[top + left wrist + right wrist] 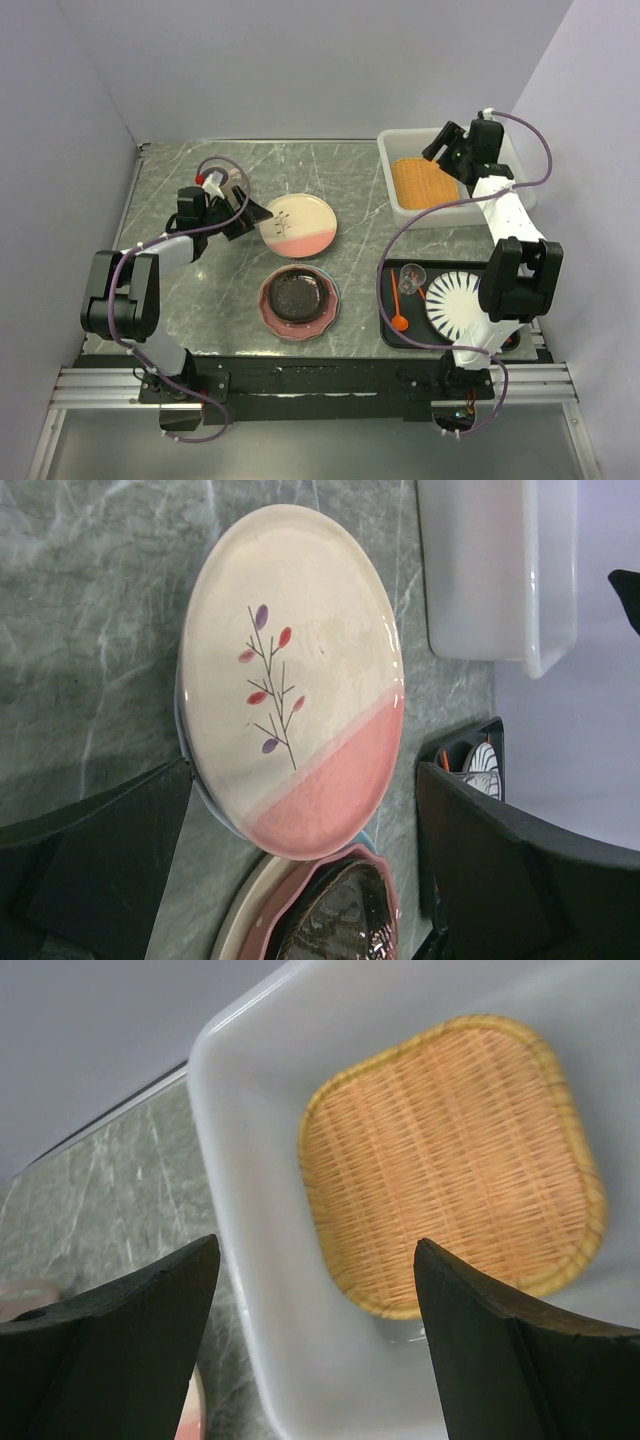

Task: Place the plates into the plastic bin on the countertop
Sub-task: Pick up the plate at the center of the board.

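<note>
A pink-and-cream floral plate (298, 225) (290, 680) lies mid-countertop with a bluish rim showing beneath it. My left gripper (252, 215) (302, 770) hovers open above its left edge, holding nothing. In front of it is a stack with a black speckled plate (297, 297) (340, 910) on a pink one. The plastic bin (400, 205) (235, 1160) at the back right holds an orange rounded-square plate (428, 180) (450, 1160). Above the bin my right gripper (440, 150) (316, 1243) hovers open and empty.
A black tray (385, 300) at the front right carries a white plate with black stripes (460, 300), an orange spoon (400, 312) and a clear glass (411, 278). Grey walls close in the countertop (180, 300) at the back and both sides.
</note>
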`<state>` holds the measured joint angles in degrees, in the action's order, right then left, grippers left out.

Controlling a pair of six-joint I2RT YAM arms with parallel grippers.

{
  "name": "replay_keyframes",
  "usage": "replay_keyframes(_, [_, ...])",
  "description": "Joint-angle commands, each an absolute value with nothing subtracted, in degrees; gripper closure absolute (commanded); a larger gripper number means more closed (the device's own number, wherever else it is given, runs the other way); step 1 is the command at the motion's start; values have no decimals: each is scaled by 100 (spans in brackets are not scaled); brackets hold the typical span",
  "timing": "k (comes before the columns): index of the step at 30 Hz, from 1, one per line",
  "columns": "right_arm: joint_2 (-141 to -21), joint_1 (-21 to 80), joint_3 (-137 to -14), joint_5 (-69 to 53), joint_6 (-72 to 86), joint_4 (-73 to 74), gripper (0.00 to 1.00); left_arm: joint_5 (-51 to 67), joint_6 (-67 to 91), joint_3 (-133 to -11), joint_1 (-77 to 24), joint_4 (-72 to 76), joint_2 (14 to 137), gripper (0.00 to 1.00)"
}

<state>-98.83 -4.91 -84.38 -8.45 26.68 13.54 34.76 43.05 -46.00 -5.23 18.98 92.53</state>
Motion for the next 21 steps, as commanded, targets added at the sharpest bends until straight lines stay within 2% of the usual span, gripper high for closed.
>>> replay_keyframes(1, [-9431,-325,-8447,-1072,2558,959,15,3322,4157,-4772,-545,1916,9290,1])
replay_keyframes(9, [-9123,130,-8271,-1529,2636,800,15,3322,4175,-4825,-545,2013,9667,6])
replay_keyframes(15, [-9176,650,-8086,-1951,2794,782,15,3410,4175,-4904,-562,2109,10045,16])
replay_keyframes(19, [-9386,905,-7928,-2232,2944,685,15,3454,4210,-4922,-571,2232,10212,28])
replay_keyframes(21, [-9483,1028,-7840,-2346,2988,659,15,3472,4227,-4922,-571,2267,10274,31])
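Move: The pink-and-cream plate's middle lies about 7 cm ahead of the left hand, 12 cm to its right and 10 cm below. The dark plate stack sits some 22 cm nearer the base than that plate; the mug is about 16 cm ahead of the left hand and 12 cm to its left. For the right hand the plate lies about 40 cm left, 8 cm back and 20 cm below; the woven plate in the bin is 7 cm ahead, 3 cm right. Down about 6 cm, slowly at first and then faster, the left hand sinks beside the pink-and-cream plate's left rim, tipping slightly downwards and partly closing its wide-open fingers, without visible contact. Meanwhile the right hand swings about 15 cm left, drawing back a little, away from over the woven plate and towards the pink-and-cream plate; it rises, then dips, turning counter-clockwise with fingers still open. ##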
